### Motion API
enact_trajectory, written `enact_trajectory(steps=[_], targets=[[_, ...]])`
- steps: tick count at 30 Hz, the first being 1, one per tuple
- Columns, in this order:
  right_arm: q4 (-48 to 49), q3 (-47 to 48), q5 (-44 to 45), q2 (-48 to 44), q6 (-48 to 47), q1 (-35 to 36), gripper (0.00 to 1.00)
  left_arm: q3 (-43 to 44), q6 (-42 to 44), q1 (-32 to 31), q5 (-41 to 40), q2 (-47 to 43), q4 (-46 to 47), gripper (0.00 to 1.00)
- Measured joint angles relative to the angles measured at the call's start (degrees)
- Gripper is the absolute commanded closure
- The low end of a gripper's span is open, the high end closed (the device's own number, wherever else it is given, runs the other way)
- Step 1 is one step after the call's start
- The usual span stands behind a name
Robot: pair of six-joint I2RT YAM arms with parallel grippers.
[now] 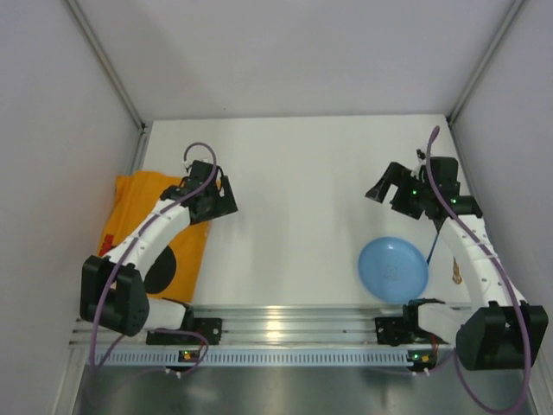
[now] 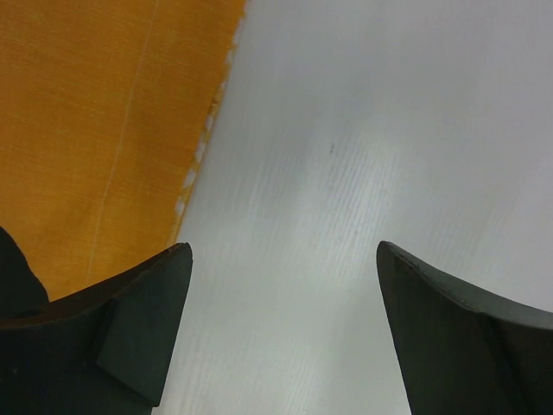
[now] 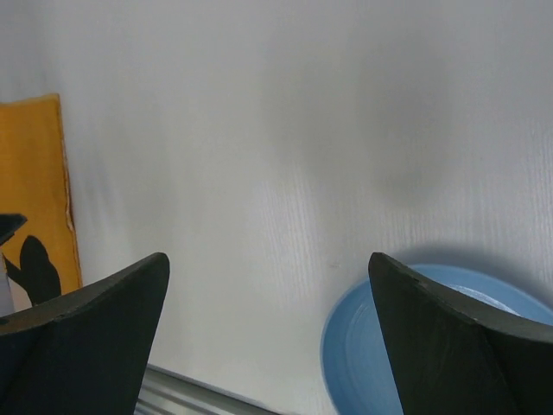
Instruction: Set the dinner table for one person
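Note:
The white dinner table (image 1: 294,181) carries an orange placemat (image 1: 138,207) with a black printed figure at its left side, and a blue plate (image 1: 393,268) near the front right. My left gripper (image 1: 226,203) hovers over the placemat's right edge, open and with nothing in it. In the left wrist view the left gripper (image 2: 283,251) has bare table between its fingers, and the placemat (image 2: 95,130) lies to the left. My right gripper (image 1: 387,192) hangs open above the table behind the plate. In its own view the right gripper (image 3: 268,258) is empty, with the plate (image 3: 363,346) beside its right finger.
A small tan object (image 1: 455,275) lies at the table's right edge, partly hidden by the right arm. A metal rail (image 1: 285,320) runs along the near edge. Grey walls close in the left, right and back sides.

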Motion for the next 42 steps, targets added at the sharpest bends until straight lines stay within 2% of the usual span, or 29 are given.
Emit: enact_trajectory(steps=[4, 11, 16, 23, 25, 28, 29, 31, 32, 33, 35, 42], targets=[[-0.7, 0.3, -1.7, -2.0, -0.3, 0.1, 0.0, 0.0, 1.8, 0.4, -4.3, 3.1, 0.1, 0.08], [-2.9, -0.2, -3.4, -4.4, 0.0, 0.1, 0.0, -1.8, 5.5, 6.1, -4.5, 10.4, 0.9, 0.1], [-5.3, -0.3, -3.8, -6.8, 0.3, 0.1, 0.0, -2.1, 7.9, 11.8, -3.5, 13.9, 2.8, 0.2], [-8.2, -0.2, -3.1, -7.4, -0.9, 0.1, 0.0, -2.2, 9.6, 12.2, 0.1, 17.7, 5.2, 0.28], [-8.5, 0.0, -3.1, -6.9, -1.2, 0.1, 0.0, -2.2, 9.9, 12.2, 0.2, 17.9, 5.5, 0.33], [-9.0, 0.7, -3.0, -5.1, -1.3, 0.2, 0.0, -2.1, 10.1, 12.1, 0.6, 18.4, 6.1, 0.53], [-9.1, 0.9, -3.0, -4.5, -1.4, 0.3, 0.0, -2.0, 10.2, 12.1, 0.6, 18.4, 6.3, 0.66], [-9.3, 1.4, -3.0, -3.5, -1.6, 0.3, 0.0, -2.0, 10.4, 12.3, 0.6, 18.5, 6.7, 0.79], [-9.4, 1.5, -3.0, -3.2, -1.7, 0.3, 0.0, -2.0, 10.5, 12.5, 0.6, 18.5, 6.8, 0.79], [-9.7, 1.9, -3.0, -2.9, -1.7, 0.3, 0.0, -2.0, 10.9, 12.7, 0.6, 18.5, 6.9, 0.9], [-9.7, 2.3, -3.0, -2.8, -1.7, 0.3, 0.0, -2.0, 11.1, 13.4, 0.8, 18.6, 7.0, 1.0], [-10.0, 3.8, -3.2, -2.8, -1.6, 0.3, 0.0, 0.6, 10.9, 14.1, 3.4, 20.3, 6.1, 1.0]])
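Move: The left hand hangs open just off the right border of the orange cloth: the stretch of edge it goes for lies about 7 cm to its left, 2 cm ahead and some 11 cm below. The cloth's middle is roughly 22 cm left and level with it, and the black patch on the cloth about 21 cm left and 11 cm back. From the right hand, that edge is some 48 cm left, level with it and 16 cm below. The open left hand swoops down about 10 cm and some 7 cm to the left onto the right border of the orange cloth, its fingers tipping about 15 degrees more steeply down, then stays low there while the fingers shut fully and pinch the edge, easing a centimetre or so forward at the end. The right hand, still wide open and empty, draws back about 4 cm from above the far side of the blue plate towards its own base, bobs slightly in height, then creeps a centimetre forward again. ##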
